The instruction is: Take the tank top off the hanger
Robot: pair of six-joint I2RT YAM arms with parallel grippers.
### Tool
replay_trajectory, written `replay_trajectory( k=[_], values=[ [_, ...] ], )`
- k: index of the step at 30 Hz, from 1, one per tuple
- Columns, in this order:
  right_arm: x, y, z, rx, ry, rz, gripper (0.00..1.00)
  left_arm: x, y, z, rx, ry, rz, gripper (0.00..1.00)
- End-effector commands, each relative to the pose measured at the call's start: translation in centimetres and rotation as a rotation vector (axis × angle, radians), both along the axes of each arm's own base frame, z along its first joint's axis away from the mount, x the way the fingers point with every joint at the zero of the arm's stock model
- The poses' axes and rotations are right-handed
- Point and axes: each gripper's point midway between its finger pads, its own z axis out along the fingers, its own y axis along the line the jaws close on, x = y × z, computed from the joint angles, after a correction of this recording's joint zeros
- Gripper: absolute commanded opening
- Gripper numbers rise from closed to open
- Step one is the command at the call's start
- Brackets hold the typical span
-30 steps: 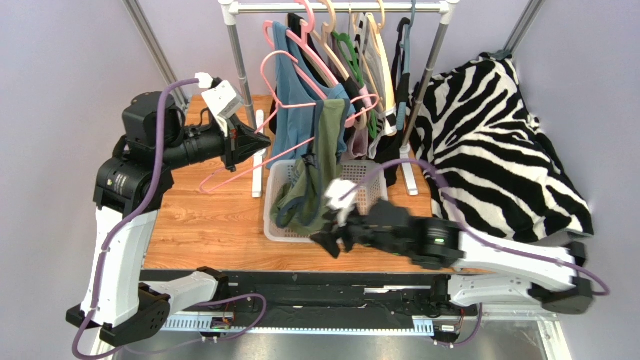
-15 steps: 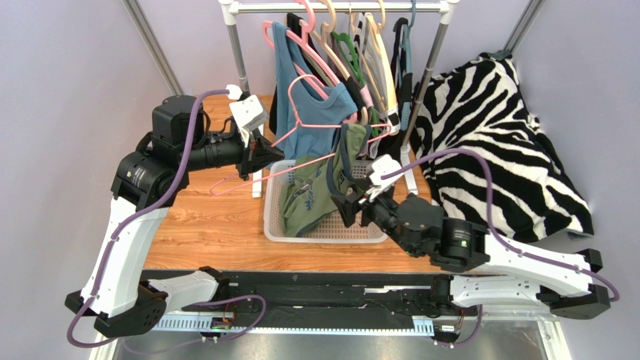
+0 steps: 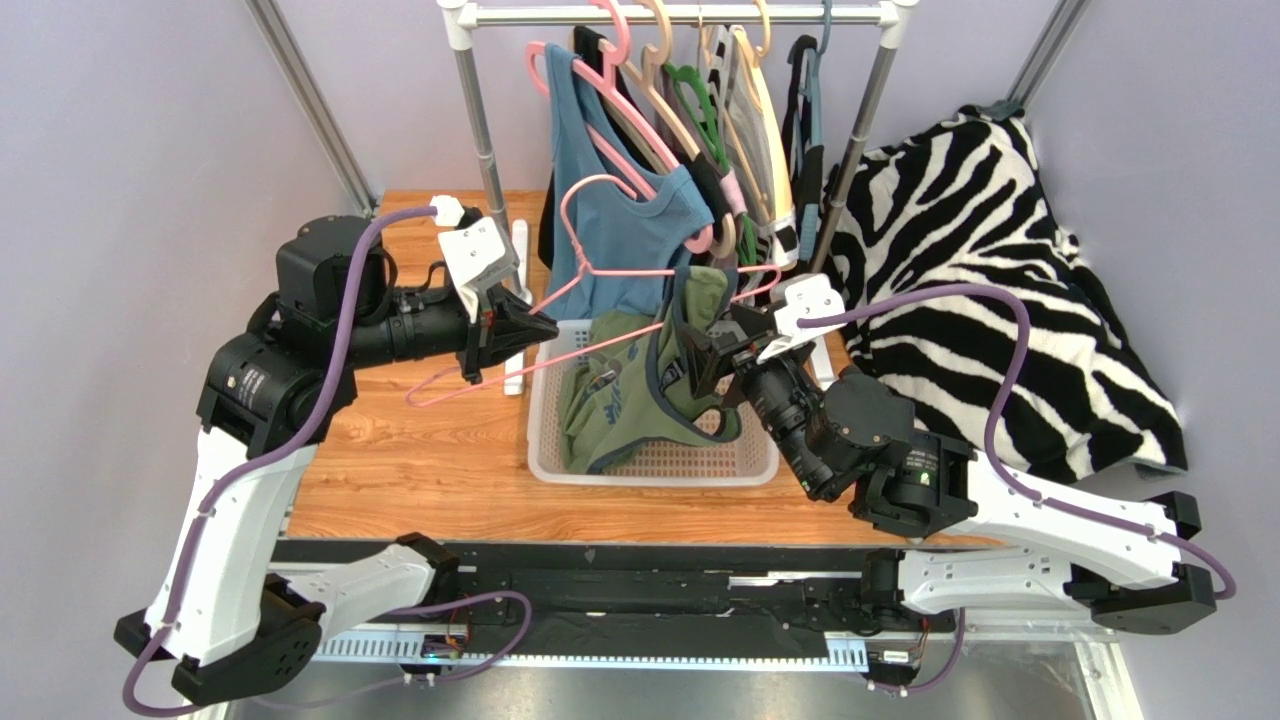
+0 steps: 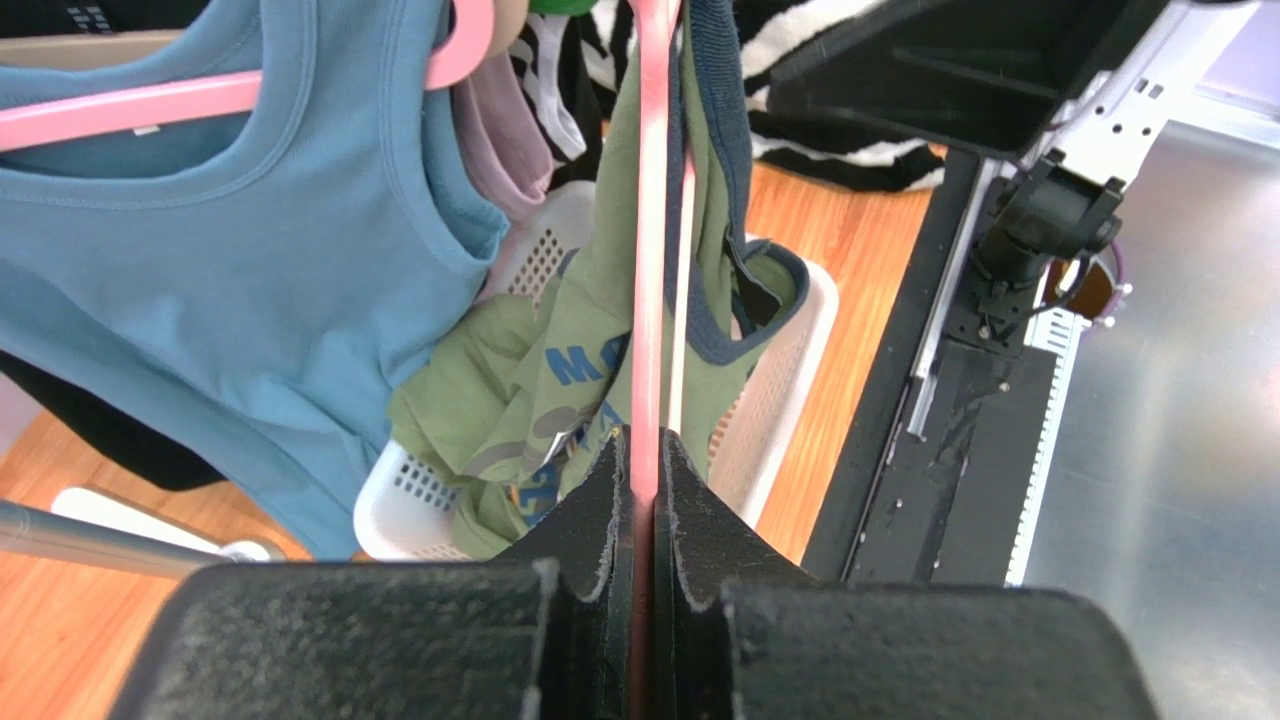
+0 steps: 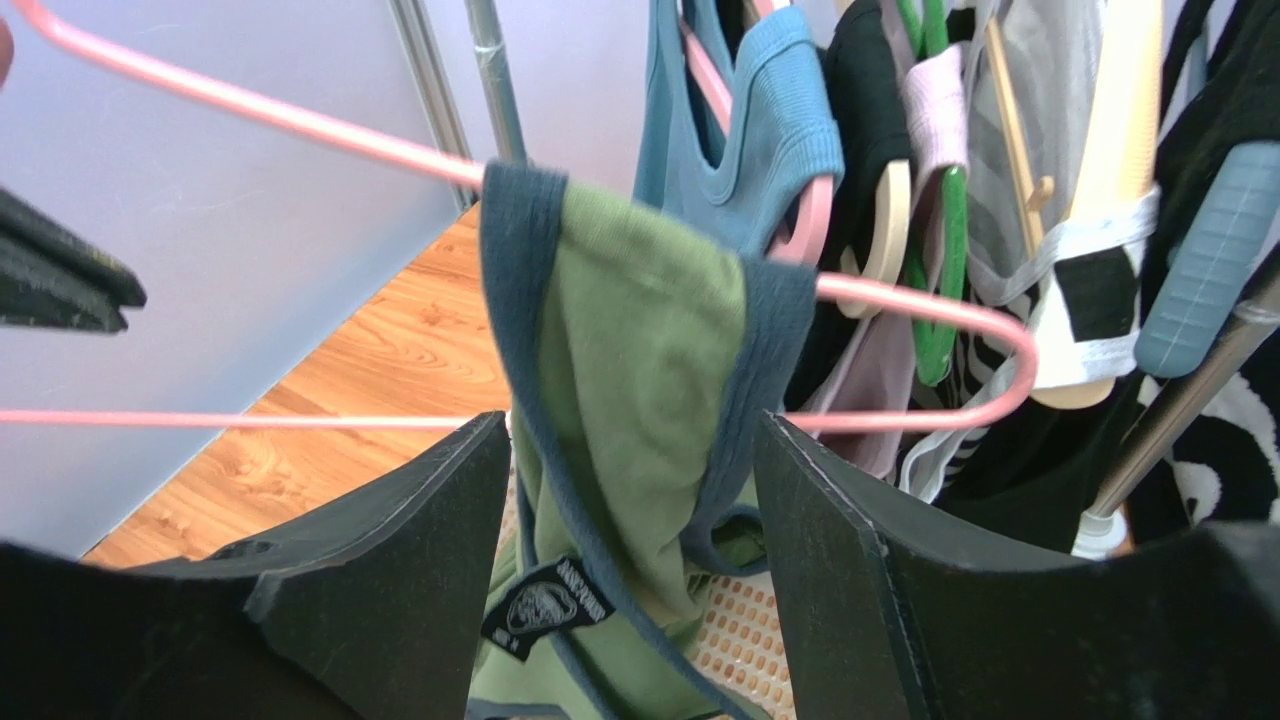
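Observation:
The green tank top [image 3: 631, 398] with navy trim hangs by one strap over the right end of a pink hanger [image 3: 631, 273]. Its body slumps into the white basket [image 3: 646, 477]. My left gripper [image 3: 538, 323] is shut on the hanger's left shoulder, holding it out level over the basket. My right gripper [image 3: 706, 348] is open at the hanger's right end. In the right wrist view the strap [image 5: 646, 330] hangs between my right gripper's [image 5: 631, 435] spread fingers, and the hanger's pink end [image 5: 962, 315] curves just beyond it.
A clothes rack [image 3: 676, 15] behind the basket carries several hangers and garments, among them a blue tank top [image 3: 616, 210] on another pink hanger. Its poles [image 3: 489, 135] stand either side. A zebra-print cloth [image 3: 977, 270] fills the right. Wooden tabletop [image 3: 406, 450] lies at left.
My right gripper has risen from the basket's front edge up to the strap at the hanger's right end. My left arm kept the hanger about where it was over the basket.

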Motion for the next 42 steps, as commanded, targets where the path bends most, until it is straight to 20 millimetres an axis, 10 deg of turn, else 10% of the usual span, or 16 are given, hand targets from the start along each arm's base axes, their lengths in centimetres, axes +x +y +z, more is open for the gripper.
replay_trajectory(
  k=[1, 12, 19, 25, 42],
  values=[
    [0.4, -0.5, 3.1, 0.069, -0.040, -0.037, 0.65, -0.8, 0.1, 0.7, -0.009, -0.066, -0.030, 0.00],
    [1.0, 1.4, 2.2, 0.065, -0.021, -0.008, 0.57, -2.1, 0.2, 1.1, -0.021, -0.062, -0.066, 0.00],
    [1.4, 0.1, 2.3, 0.075, -0.024, -0.036, 0.25, -3.0, 0.4, 1.1, -0.023, -0.060, -0.090, 0.00],
    [1.6, -1.7, 2.3, 0.088, -0.026, -0.069, 0.01, -3.0, 0.6, 1.0, -0.017, -0.068, -0.079, 0.00],
    [2.5, -11.2, 4.5, 0.150, -0.049, -0.303, 0.00, -4.5, 1.7, 1.1, 0.026, -0.121, -0.106, 0.00]
  ],
)
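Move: The tank top's shoulder strap, still hung over the right arm of the pink hanger, lies about 3 cm ahead of the right hand, 1 cm left and nearly level, between its open fingers. The hanger's right tip is some 6 cm ahead and 5 cm to the right of that hand. The basket sits roughly 14 cm ahead, 4 cm left and 33 cm below. From the left hand, which holds the hanger, the strap is about 13 cm right and 4 cm ahead. Easing forward and left by 1 to 2 cm, the right hand brings its open fingers onto the strap and shuts them, pinching the cloth, then draws it about 10 cm to the right towards and past the hanger's tip, rising some 3 cm and turning slightly clockwise. The left hand keeps its grip on the hanger and drifts back about 2.5 cm. ##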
